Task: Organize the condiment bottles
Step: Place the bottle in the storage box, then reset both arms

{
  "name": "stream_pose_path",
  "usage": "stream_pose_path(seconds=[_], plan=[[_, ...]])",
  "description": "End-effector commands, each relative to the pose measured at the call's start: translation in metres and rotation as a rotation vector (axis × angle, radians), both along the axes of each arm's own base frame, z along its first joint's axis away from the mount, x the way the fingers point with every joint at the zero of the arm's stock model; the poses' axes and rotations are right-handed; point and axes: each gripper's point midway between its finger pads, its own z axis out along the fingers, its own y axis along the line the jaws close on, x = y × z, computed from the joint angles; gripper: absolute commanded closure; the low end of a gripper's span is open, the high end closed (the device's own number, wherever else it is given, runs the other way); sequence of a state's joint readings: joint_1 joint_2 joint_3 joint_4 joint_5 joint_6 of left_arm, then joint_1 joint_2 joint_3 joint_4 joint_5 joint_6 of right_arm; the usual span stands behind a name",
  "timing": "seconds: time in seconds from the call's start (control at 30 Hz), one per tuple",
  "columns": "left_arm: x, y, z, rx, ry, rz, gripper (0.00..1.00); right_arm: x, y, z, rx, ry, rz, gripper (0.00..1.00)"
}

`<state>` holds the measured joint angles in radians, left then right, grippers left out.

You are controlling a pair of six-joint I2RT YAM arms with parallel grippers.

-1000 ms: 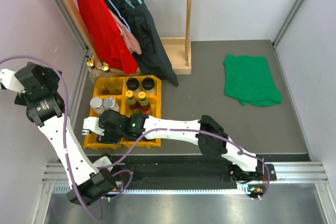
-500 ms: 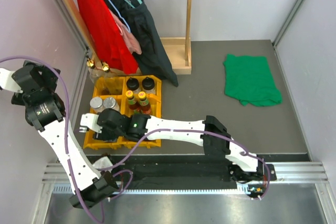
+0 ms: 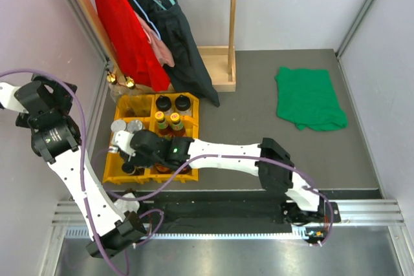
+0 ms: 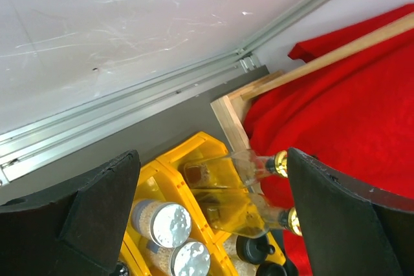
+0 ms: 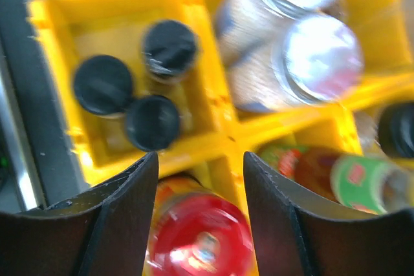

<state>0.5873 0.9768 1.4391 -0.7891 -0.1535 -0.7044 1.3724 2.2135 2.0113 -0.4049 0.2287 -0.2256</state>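
Observation:
The yellow tray holds the condiment bottles. Two silver-lidded canisters stand at its left, black-capped jars at the back and yellow-capped sauce bottles in the middle. Two tall clear gold-topped bottles lean in the back left compartment. My right gripper hangs low over the tray's front row. In the right wrist view a red-lidded jar fills the gap of that gripper, beside three small black-capped jars. My left gripper is raised at the far left, wide open and holding nothing.
A wooden clothes rack with a red garment and a dark one stands right behind the tray. A green cloth lies at the back right. Walls close in on both sides, and a metal rail runs along the front.
My right gripper has moved up a little and toward the back of the tray, and its jaws have narrowed a little. The left arm has shifted only slightly.

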Motion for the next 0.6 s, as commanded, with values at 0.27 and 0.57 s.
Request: stream_pose_path(seconds=[0.27,0.57], plan=[[0.025,-0.047,0.022,0.101,-0.106,-0.347,0.01,0.070,-0.061,0.102,0.225,0.032,-0.278,0.41],[0.030,-0.073,0.006,0.087,-0.084,-0.482,0.01,0.073,-0.162,0.160,0.346,0.052,-0.468,0.16]])
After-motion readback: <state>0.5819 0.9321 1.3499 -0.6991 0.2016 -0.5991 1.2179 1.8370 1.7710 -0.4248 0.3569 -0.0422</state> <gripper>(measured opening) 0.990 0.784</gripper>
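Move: The three small black-capped bottles, already standing in the box's near left compartment, are about 2 cm back from the right hand, 3 cm to its left and 10 cm below. At similar depth, the nearest red-lidded jar is about 1 cm back and 6 cm right, and the silver-lidded jars some 8 cm ahead and 4 cm left. From the left hand the small bottles lie roughly 10 cm back, 16 cm right and 32 cm below. Empty right hand leaves the small bottles rightward, up and forward, some 17 cm, opening wider; left hand drifts right. ##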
